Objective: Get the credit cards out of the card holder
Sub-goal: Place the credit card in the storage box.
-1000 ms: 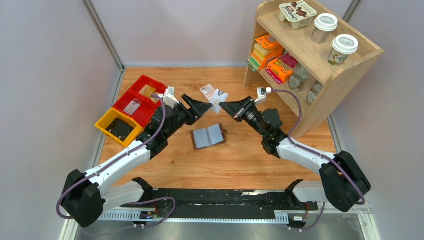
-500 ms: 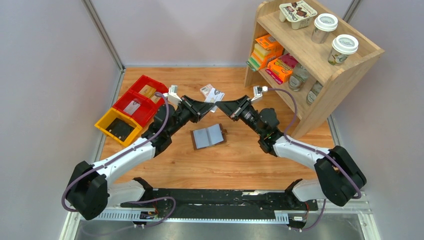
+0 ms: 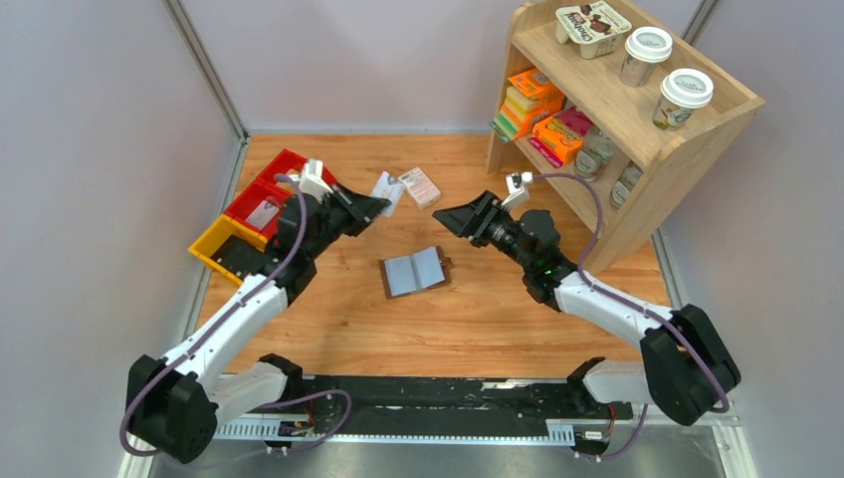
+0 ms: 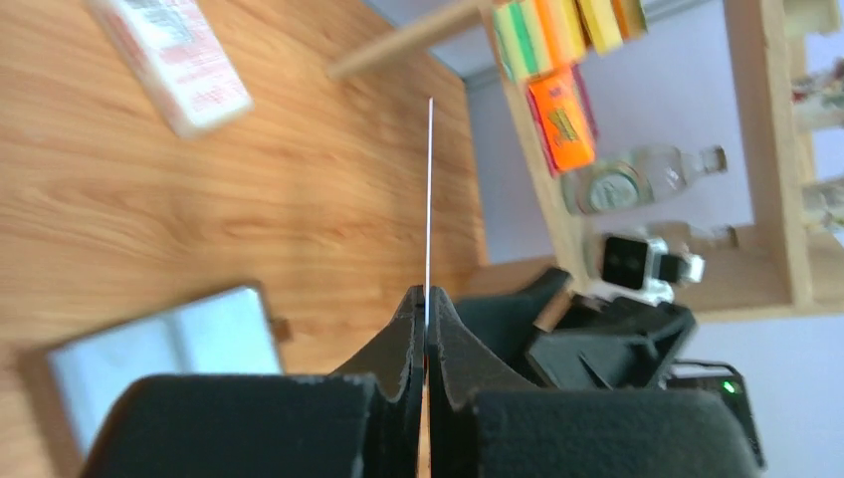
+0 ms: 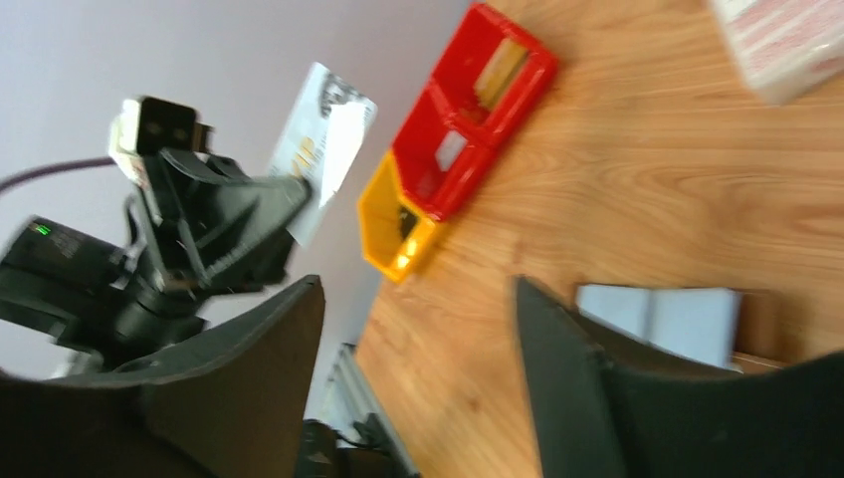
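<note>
The card holder (image 3: pixel 415 271) lies open on the wooden table, its pale blue-grey pockets facing up; it also shows in both wrist views (image 4: pixel 169 349) (image 5: pixel 662 319). My left gripper (image 3: pixel 375 206) (image 4: pixel 427 294) is shut on one credit card (image 3: pixel 388 189), held in the air left of the holder. That card shows edge-on as a thin white line (image 4: pixel 430 189) and face-on from the right wrist (image 5: pixel 323 149). My right gripper (image 3: pixel 441 216) (image 5: pixel 418 294) stands open and empty, right of the card and above the table.
A pink-and-white patterned box (image 3: pixel 420 186) lies behind the grippers. Red bins (image 3: pixel 271 194) and a yellow bin (image 3: pixel 231 251) sit at the left. A wooden shelf unit (image 3: pixel 617 110) with packets, jars and cups stands at the back right.
The card went from my right gripper to my left: the left shut on it, the right opened. The left arm then drew back to the left with the card.
</note>
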Action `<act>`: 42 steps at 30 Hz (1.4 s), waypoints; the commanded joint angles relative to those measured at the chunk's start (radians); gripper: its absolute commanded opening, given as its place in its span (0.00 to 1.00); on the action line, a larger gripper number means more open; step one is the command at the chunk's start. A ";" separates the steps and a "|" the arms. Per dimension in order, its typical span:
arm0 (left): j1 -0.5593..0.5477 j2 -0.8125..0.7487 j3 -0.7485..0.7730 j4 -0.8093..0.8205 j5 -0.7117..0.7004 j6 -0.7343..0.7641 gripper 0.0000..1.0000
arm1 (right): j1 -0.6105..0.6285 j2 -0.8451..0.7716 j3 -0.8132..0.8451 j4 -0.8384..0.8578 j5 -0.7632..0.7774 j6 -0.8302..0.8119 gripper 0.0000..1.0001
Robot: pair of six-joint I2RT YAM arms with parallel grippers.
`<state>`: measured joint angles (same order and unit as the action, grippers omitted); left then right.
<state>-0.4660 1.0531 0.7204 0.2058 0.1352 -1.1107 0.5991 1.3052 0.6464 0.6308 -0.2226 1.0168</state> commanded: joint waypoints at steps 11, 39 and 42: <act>0.659 0.189 0.378 -0.776 0.371 0.557 0.00 | -0.041 -0.342 0.004 -0.528 0.254 -0.510 1.00; 0.800 0.976 0.964 -1.073 0.171 0.733 0.03 | -0.042 -0.408 -0.007 -0.626 0.361 -0.618 1.00; 0.802 0.993 0.965 -1.053 0.185 0.707 0.05 | -0.042 -0.400 -0.001 -0.626 0.359 -0.615 1.00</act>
<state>0.3233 2.0277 1.6386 -0.8700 0.2871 -0.3817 0.5613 0.9127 0.6350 -0.0116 0.1112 0.4198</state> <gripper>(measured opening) 0.043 0.998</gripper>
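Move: The left hand holds the credit card; the middle of the storage box's near red compartment lies about 30 cm to its left, 12 cm ahead and 24 cm below. The far red compartment is some 23 cm left and 18 ahead, the yellow compartment 34 left and 2 ahead; the open card holder lies 5 cm right and 2 back, 27 below. From the right hand, the near red compartment lies some 40 cm left, 13 ahead and 21 below. Keeping the card pinched, the left hand sweeps about 30 cm left and some 10 forward, nearly level at first and then sinking steeply by about 20 cm towards the near red compartment, the wrist tipping the fingers from almost level to pointing well down. Meanwhile the empty right hand draws back some 12 cm to its right, away from the left hand, sinking slightly while its part-open fingers spread fully and tip down. ##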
